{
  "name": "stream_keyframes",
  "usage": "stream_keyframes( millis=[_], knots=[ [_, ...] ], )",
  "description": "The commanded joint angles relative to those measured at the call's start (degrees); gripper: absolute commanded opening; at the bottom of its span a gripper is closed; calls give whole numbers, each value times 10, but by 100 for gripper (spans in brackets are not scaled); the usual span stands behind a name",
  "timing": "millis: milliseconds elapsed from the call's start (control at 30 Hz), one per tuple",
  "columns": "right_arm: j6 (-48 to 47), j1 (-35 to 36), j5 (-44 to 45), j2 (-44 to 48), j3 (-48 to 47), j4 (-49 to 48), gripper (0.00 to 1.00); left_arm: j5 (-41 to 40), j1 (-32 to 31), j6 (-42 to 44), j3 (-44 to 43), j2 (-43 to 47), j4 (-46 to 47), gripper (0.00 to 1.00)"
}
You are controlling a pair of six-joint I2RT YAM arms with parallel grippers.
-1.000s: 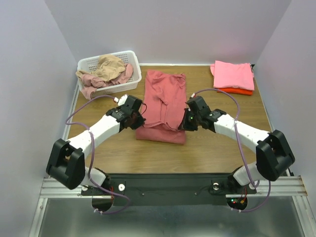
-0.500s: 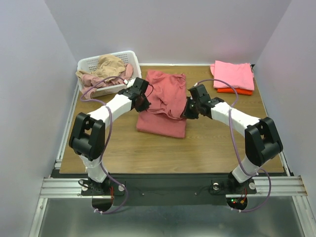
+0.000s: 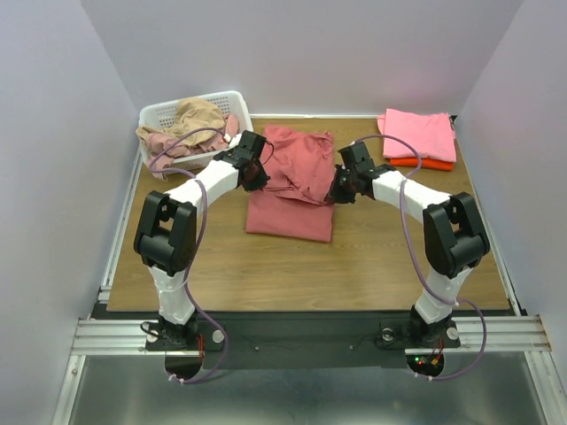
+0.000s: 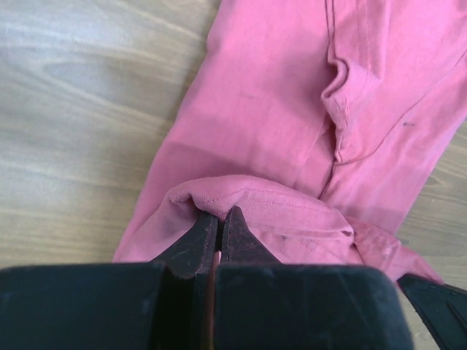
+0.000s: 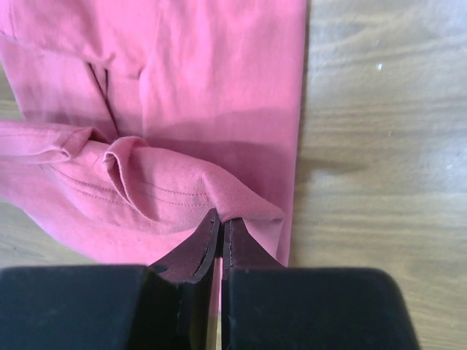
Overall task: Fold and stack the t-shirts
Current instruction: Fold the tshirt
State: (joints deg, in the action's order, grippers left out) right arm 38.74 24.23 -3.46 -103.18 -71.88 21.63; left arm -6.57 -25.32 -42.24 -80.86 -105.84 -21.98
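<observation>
A dusty red t-shirt (image 3: 292,181) lies lengthwise in the middle of the table, its near end lifted and carried over the far part. My left gripper (image 3: 258,175) is shut on the shirt's left hem corner (image 4: 219,208). On the other side my right gripper (image 3: 336,190) is shut on the right hem corner (image 5: 222,211). Beneath both wrist cameras the rest of the dusty red t-shirt (image 4: 292,109) (image 5: 204,73) spreads flat on the wood. A folded bright pink t-shirt (image 3: 419,135) rests on an orange-red one (image 3: 425,163) at the back right.
A white lattice basket (image 3: 168,112) at the back left holds a tan shirt (image 3: 197,117) and a pale rose shirt (image 3: 159,146). Bare wooden table (image 3: 292,274) lies in front of the dusty red shirt. Pale walls close in the left, right and back.
Both grippers have moved away from me toward the back of the table, dragging the shirt's near hem over its far half. The arms have stretched out further.
</observation>
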Motion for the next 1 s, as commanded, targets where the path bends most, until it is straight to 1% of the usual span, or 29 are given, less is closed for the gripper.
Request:
stream_keyframes(
  millis=[0,200,267,300,333,367,400,433,467,500,533,600,633,733,767,800,833,867,933,967],
  knots=[
    [-21,-12,-6,-8,-34,-25,0,1,9,29,-29,-12,15,0],
    [-31,-23,-29,-50,-59,-26,2,11,16,49,-62,-47,19,0],
    [-34,-25,-33,-62,-68,-24,4,16,17,56,-76,-54,20,0],
    [-35,-29,-45,-67,-74,-25,5,19,17,63,-79,-59,24,8],
    [-35,-31,-48,-73,-77,-25,7,30,17,69,-84,-61,26,29],
    [-35,-33,-51,-76,-81,-25,9,34,17,76,-86,-63,28,43],
    [-36,-33,-51,-77,-83,-25,13,36,17,77,-88,-64,28,51],
    [-38,-34,-52,-76,-88,-25,28,35,17,79,-92,-63,24,67],
    [-39,-35,-53,-75,-90,-24,39,36,17,80,-91,-61,24,74],
    [-41,-35,-54,-73,-91,-24,46,38,17,81,-91,-55,15,82],
    [-42,-35,-54,-69,-90,-24,60,48,17,87,-90,-50,9,86],
    [-46,-34,-57,-54,-85,-24,69,59,13,86,-71,-15,19,90],
    [-49,-35,-59,-47,-82,-24,70,60,12,85,-60,0,25,91],
    [-59,-36,-67,-18,-60,-25,80,60,4,83,-7,62,39,93],
    [-64,-35,-66,-9,-47,-25,84,59,4,76,26,95,43,94],
    [-66,-34,-64,-2,-39,-25,88,59,4,73,46,110,47,95],
    [-68,-34,-59,12,-29,-25,97,59,4,69,64,124,59,95],
    [-68,-34,-55,19,-20,-24,99,57,4,64,102,137,63,96],
    [-69,-34,-46,36,8,-25,99,48,4,59,137,168,78,97],
    [-66,-34,-47,39,15,-24,99,43,4,55,171,176,81,98]
  ],
)
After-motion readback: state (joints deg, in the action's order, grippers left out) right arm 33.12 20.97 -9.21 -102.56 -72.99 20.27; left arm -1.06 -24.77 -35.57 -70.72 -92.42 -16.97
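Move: Both my hands already hold the near hem of the t-shirt, folded over forward; where each corner goes on the shirt lies about 3 cm ahead of the hand and 3 cm below. From my left hand, the white basket stands about 18 cm ahead and 23 cm left. From my right hand, the folded pile lies about 20 cm ahead and 29 cm right, and the middle of the shirt's new near fold about 12 cm back and 13 cm left, a few centimetres below. I carry the pinched hem corners about 3 cm farther forward over the shirt while sinking 2 to 3 cm, left hand first, then open both grippers wide and let go. Next I draw both hands up and back off the cloth, the left some 6 cm each way with a slight clockwise turn, the right mostly up, about 4 cm. ##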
